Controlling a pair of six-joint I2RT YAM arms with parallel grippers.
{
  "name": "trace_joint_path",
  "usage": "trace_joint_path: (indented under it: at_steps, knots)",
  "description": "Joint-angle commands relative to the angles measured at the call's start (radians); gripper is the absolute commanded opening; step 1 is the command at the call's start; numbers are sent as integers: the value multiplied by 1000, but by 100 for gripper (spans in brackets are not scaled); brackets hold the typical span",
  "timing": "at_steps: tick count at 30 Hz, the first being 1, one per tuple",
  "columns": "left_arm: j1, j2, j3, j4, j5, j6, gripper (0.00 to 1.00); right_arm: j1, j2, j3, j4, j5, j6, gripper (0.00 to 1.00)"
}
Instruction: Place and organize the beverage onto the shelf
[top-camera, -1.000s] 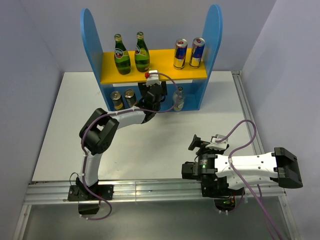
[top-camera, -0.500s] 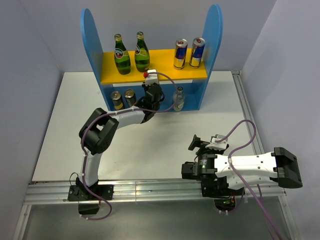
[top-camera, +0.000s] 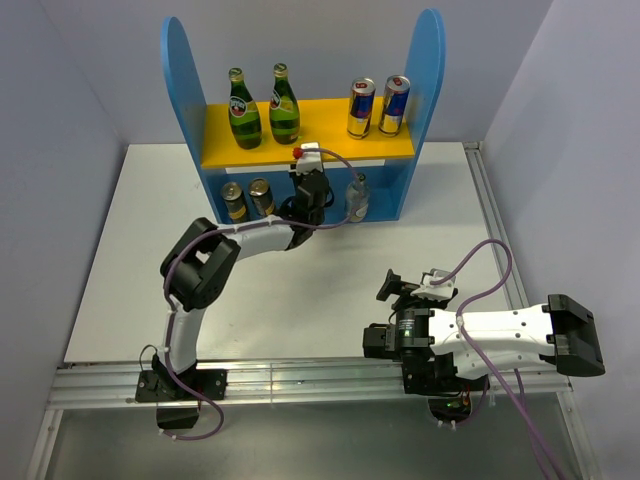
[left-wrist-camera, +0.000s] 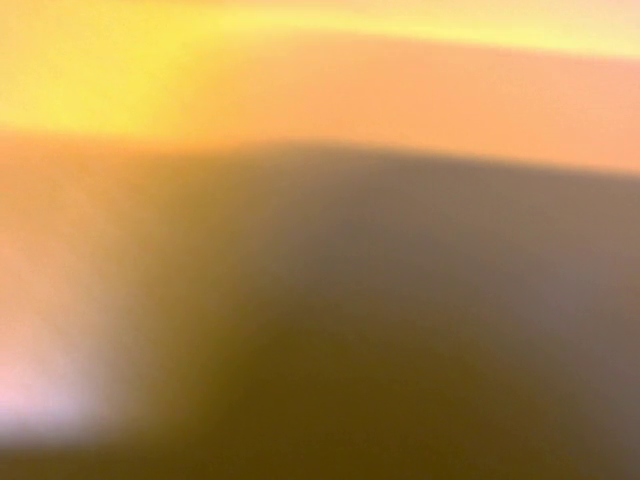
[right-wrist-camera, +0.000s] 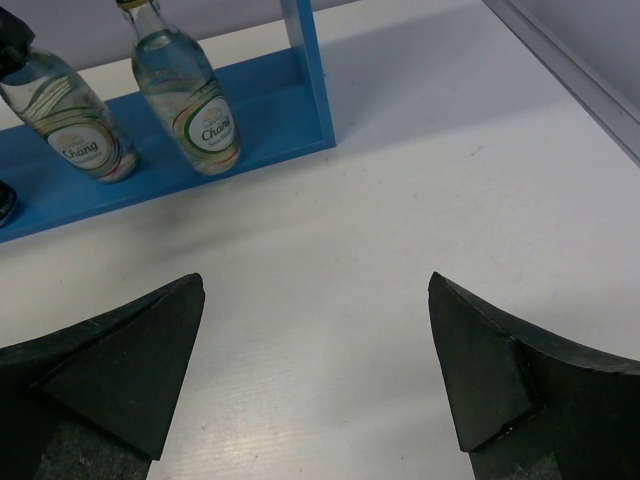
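The shelf (top-camera: 180, 80) stands at the back of the table. Two green glass bottles (top-camera: 243, 110) stand on the left of its yellow upper board. Two dark cans (top-camera: 233, 200) stand at the left of the blue base. One clear bottle (top-camera: 356, 197) stands at the base's right, also in the right wrist view (right-wrist-camera: 190, 100). My left gripper (top-camera: 312, 195) reaches under the yellow board; its black fingers (right-wrist-camera: 8, 40) cover the top of a second clear bottle (right-wrist-camera: 75, 130), which stands on the base. The left wrist view is an orange blur. My right gripper (top-camera: 395, 285) is open and empty above the table (right-wrist-camera: 315, 290).
Two blue-and-silver cans (top-camera: 376, 106) stand on the right of the upper board. The shelf's blue right post (right-wrist-camera: 305, 60) rises beside the right clear bottle. A metal rail (top-camera: 300, 375) runs along the table's near edge, another along the right edge (top-camera: 495, 230).
My left gripper has shifted slightly right and deeper under the yellow board. The right arm has not moved.
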Motion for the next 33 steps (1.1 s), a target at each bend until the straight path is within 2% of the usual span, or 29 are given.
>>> trace_joint_path:
  at_steps: [1,8,33]
  knots:
    - [-53,34,-7,-92,15,-16,12,7,-5,39,-92,98,215,100]
    - [-104,57,30,-105,-5,-5,11,7,7,45,-92,98,211,100]
    - [-144,189,263,-171,26,13,8,7,18,51,-92,105,209,100]
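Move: The standing clear bottle, towards which the left hand takes the clear bottle it already holds by the neck, is about 12 cm to that hand's right and 2 cm back, its middle some 7 cm lower. Beyond it, the blue side wall is about 21 cm right of the hand and level ahead; the nearer dark can is 14 cm left, 2 cm back and 11 cm lower. From the idle right hand the standing bottle is some 27 cm ahead, 10 cm left and 5 cm lower. The held clear bottle is carried about 8 cm to the right along the lower shelf, under the yellow board, until it comes up against the standing clear bottle and pushes it along. The left hand first swings right and back some 3 cm, then keeps on right more slowly while easing forward again, at the same height; it turns slightly clockwise and the fingers keep their grip on the neck. ##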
